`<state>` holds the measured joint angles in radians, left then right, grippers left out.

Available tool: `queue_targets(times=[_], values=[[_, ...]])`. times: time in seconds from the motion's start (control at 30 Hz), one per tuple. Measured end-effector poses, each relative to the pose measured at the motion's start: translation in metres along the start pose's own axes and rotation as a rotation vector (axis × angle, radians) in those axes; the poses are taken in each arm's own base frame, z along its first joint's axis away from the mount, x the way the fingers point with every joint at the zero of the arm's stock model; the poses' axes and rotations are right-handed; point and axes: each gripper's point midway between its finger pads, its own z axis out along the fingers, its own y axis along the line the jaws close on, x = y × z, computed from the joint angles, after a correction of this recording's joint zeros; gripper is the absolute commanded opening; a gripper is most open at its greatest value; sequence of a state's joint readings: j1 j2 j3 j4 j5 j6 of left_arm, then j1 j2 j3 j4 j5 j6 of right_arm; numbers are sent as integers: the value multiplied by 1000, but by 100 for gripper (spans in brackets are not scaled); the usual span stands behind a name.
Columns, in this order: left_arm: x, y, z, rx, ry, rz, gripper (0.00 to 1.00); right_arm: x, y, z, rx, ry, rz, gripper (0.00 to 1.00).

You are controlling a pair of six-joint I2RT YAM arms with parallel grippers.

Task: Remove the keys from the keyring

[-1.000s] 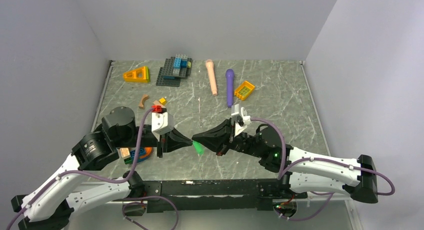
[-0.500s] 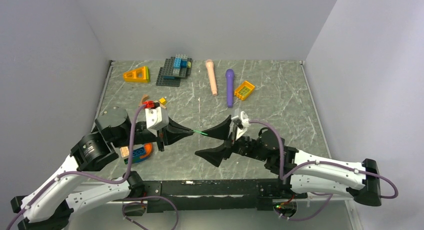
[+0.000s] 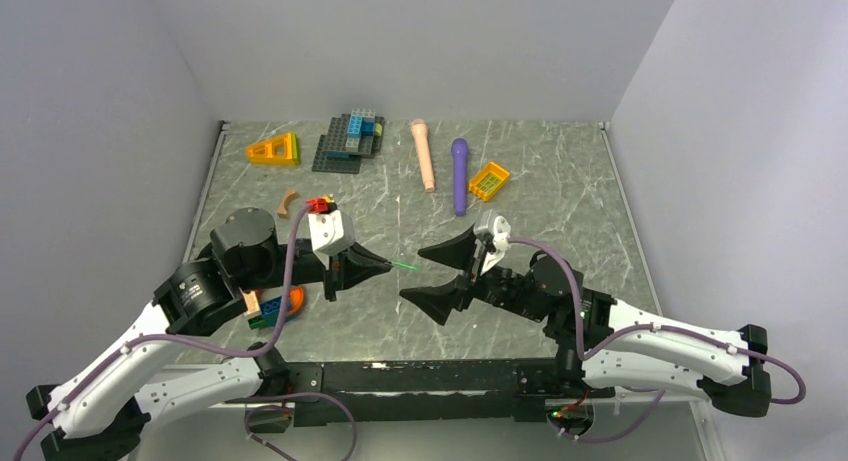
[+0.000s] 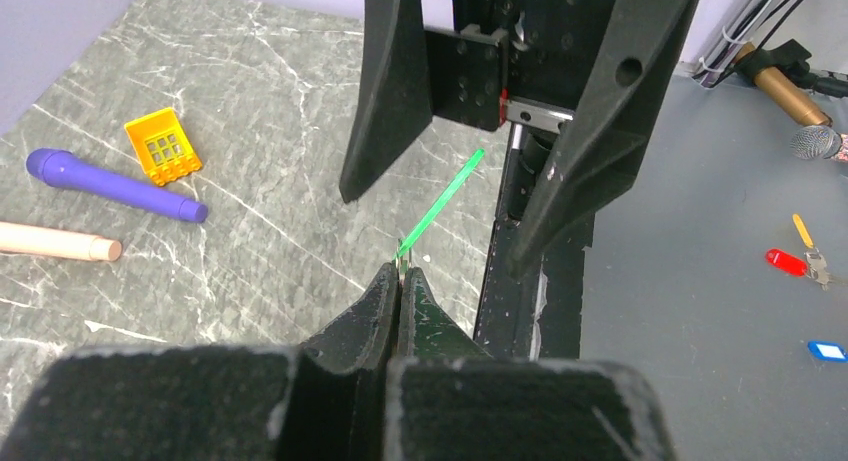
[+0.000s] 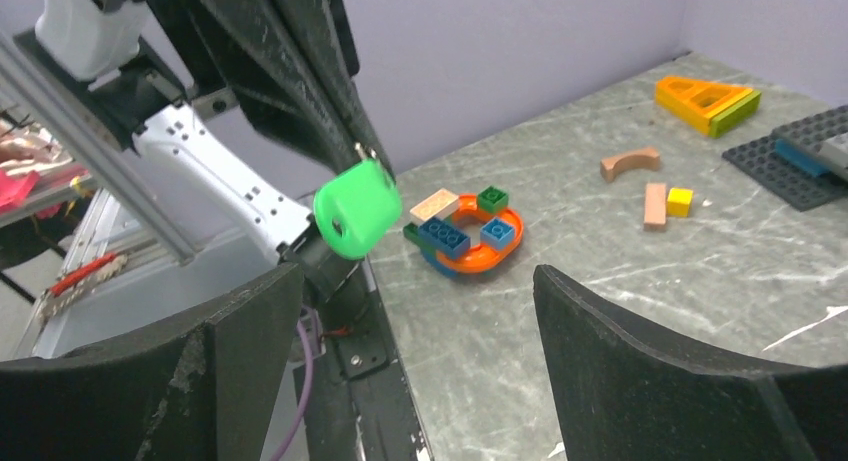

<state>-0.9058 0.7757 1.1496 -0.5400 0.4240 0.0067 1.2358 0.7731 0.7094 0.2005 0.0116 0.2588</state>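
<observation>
My left gripper (image 3: 388, 267) is shut on a green-headed key (image 3: 406, 266) and holds it above the table. In the left wrist view the key (image 4: 440, 203) sticks out edge-on from the shut fingertips (image 4: 400, 277). In the right wrist view its green head (image 5: 357, 208) hangs at the tip of the left fingers (image 5: 300, 81). My right gripper (image 3: 410, 274) is open wide and empty, facing the key with a gap between them; it also shows in its own view (image 5: 418, 273). A small metal bit sits at the left fingertips. I cannot make out a keyring.
An orange ring with bricks (image 3: 272, 306) lies near the left arm. A purple microphone (image 3: 459, 173), a beige one (image 3: 424, 153), a yellow brick (image 3: 489, 180), a dark baseplate (image 3: 348, 141) and an orange wedge (image 3: 274, 149) lie at the back. Coloured keys (image 4: 790, 261) lie off the table.
The two grippers met at the green key a second ago. The right gripper has opened and drawn back. The left gripper has lifted away with the key.
</observation>
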Motion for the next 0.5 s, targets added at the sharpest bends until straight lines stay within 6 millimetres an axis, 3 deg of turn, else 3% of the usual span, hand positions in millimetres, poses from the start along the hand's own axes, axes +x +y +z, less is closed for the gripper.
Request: queue_targets(times=[0.17,0.3,0.5], values=[[1,1,-1,-5,5,-3,0,-21,-2,6,32,-31,-18,81],[4,2,0,-2,16,-8,0,-30,-4,12,51,-31,-39,67],[6,3,0,-7,23,-13,0,-24,-5,26,53,9,-64,20]])
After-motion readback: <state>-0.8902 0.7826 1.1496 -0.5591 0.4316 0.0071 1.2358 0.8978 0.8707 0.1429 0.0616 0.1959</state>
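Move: The keyring's green tag sticks out of my closed left fingertips, its middle about 3 cm to the right of my left hand, level with it. From my open right hand the tag is some 3 cm to the left, 2 cm ahead and 2 cm higher. The metal ring in my left fingertips is about 5 cm left of my right hand, likewise 2 cm ahead and 2 cm up. The orange ring with blocks lies far off, some 30 cm left, 14 cm ahead and 31 cm below. I lift my wide-open right hand about 3 cm and ease it roughly 2 cm forward, then bring it some 2 cm left towards my left fingertips, letting it settle slightly at the end. As it comes in, its fingers close by more than half around the green tag, while my left hand stays put and keeps its pinch on the ring. ##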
